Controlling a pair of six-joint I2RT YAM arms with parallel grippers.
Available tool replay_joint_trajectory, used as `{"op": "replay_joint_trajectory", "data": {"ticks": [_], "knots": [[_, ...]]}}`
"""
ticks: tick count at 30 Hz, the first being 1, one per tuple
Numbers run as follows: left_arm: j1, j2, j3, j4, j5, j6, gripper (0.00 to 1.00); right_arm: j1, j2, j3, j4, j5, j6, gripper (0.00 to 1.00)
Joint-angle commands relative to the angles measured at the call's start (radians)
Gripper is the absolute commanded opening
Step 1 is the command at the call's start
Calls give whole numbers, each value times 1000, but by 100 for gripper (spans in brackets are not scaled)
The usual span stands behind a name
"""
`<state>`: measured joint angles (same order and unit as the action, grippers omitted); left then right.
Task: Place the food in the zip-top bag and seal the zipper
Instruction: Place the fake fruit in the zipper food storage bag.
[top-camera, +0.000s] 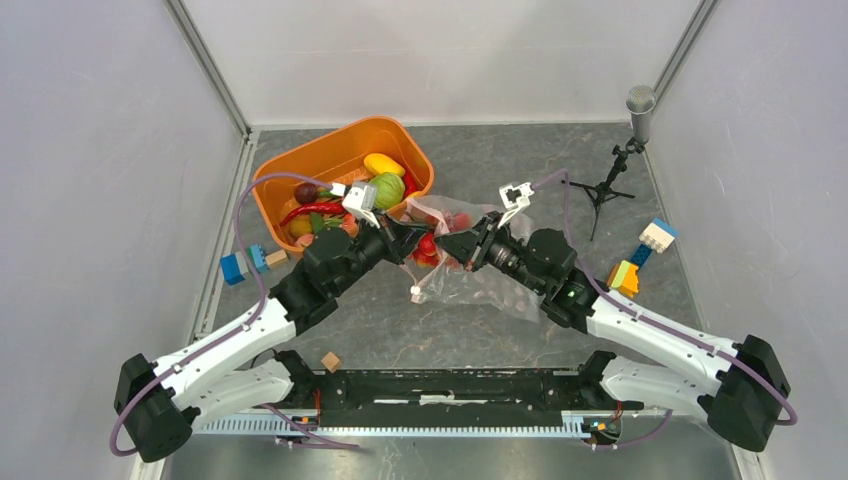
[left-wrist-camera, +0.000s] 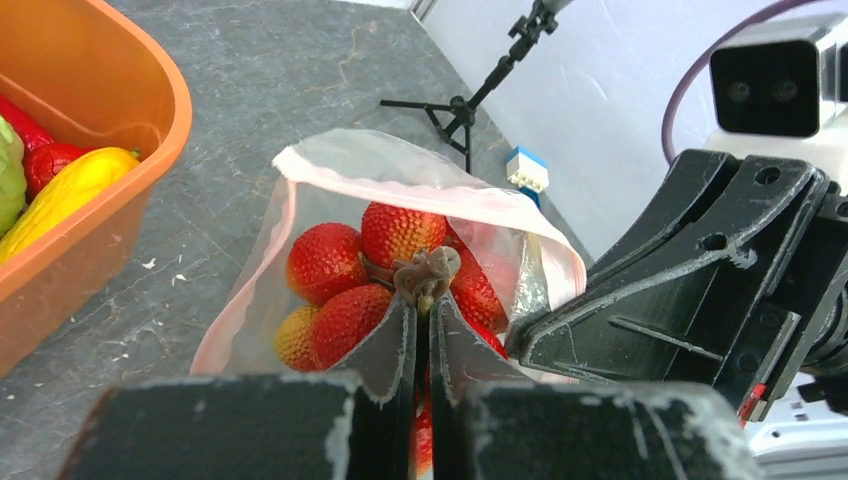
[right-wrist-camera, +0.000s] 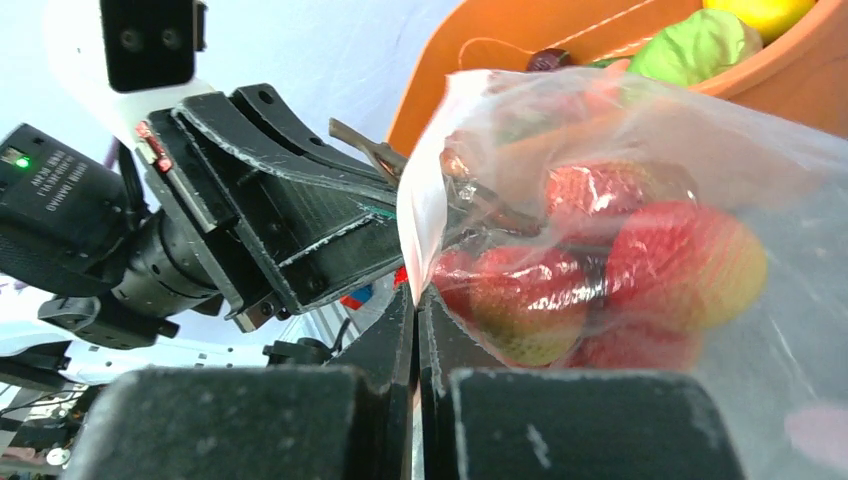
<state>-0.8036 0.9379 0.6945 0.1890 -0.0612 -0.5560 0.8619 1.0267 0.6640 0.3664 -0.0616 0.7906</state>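
Note:
A bunch of red toy lychees (left-wrist-camera: 345, 265) hangs in the open mouth of the clear zip-top bag (left-wrist-camera: 250, 290). My left gripper (left-wrist-camera: 428, 300) is shut on the bunch's brown stem (left-wrist-camera: 428, 270). The pink zipper (left-wrist-camera: 400, 190) arches over the fruit, unsealed. My right gripper (right-wrist-camera: 416, 295) is shut on the bag's pink mouth edge (right-wrist-camera: 415, 215), and the lychees (right-wrist-camera: 620, 270) show through the film. From above, the left gripper (top-camera: 408, 243) and the right gripper (top-camera: 455, 247) meet at the bag (top-camera: 485, 290). More food (top-camera: 385, 185) lies in the orange tub (top-camera: 300, 165).
The orange tub stands just behind the left gripper. Blue and wooden blocks (top-camera: 245, 262) lie left of it, and one wooden block (top-camera: 330, 360) sits near the arm bases. Coloured blocks (top-camera: 640, 255) and a microphone on a tripod (top-camera: 625, 150) stand at the right.

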Motion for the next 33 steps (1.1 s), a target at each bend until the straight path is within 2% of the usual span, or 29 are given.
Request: {"op": "replay_joint_trajectory", "data": {"ticks": [1,5,10,13,14,15,16,18,19,22,24,28,33], "knots": [[-4,-47,-45,239,-73,-148,2,6,-23,-18,83,-52,15,0],[-5,-26,-70,267,-42,-157,2,7,-28,-11,103,-62,22,0],[-5,-29,-110,301,-17,-88,2,7,-24,-12,133,-71,37,0],[-5,-28,-88,214,-19,18,2,7,-20,-19,158,-91,61,0],[-5,-19,-70,173,-8,50,5,7,-20,-23,173,-97,68,0],[-5,-10,-49,129,3,85,13,6,-23,-28,181,-96,73,0],[-4,-3,-21,74,23,114,24,5,-26,-28,184,-93,74,0],[-5,-7,23,-3,46,143,60,3,-33,-20,169,-80,67,0],[-4,-20,34,-24,47,147,75,0,-38,-12,147,-68,58,0],[-4,-79,71,-70,57,173,91,-11,-53,9,66,-8,37,0],[-4,-108,124,-135,100,200,95,-25,-66,8,41,34,35,0],[-4,-157,194,-241,120,242,99,-69,-86,15,4,96,37,0],[-4,-229,202,-301,42,287,100,-72,-123,94,-150,217,-69,0]]}}
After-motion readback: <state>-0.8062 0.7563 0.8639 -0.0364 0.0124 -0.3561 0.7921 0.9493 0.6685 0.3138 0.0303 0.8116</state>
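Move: The left hand holds the fruit bunch by its stem. The fruit hangs about 4 cm to its right, 1 cm ahead and 5 cm below, with the bag mouth some 3 cm straight below its fingertips. The orange bin is roughly 17 cm to its left, 7 cm ahead and 20 cm lower. The right hand, pinching the mouth's rim, has the fruit about 3 cm ahead, 2 cm right and 4 cm below, the mouth's middle 2 cm ahead, 2 cm left and 3 cm below. Nearly in place over the bag mouth, the left hand dips about 1 cm, opens wide to let go of the bunch's stem, then rises some 9 cm while backing off about 4 cm and going slightly left, fingertips tipping up. The right hand keeps its pinch on the rim, easing about 2 cm up and slightly back-left, then carries it roughly 4 cm right and 4 cm forward, away from the left hand, turning slightly clockwise. ##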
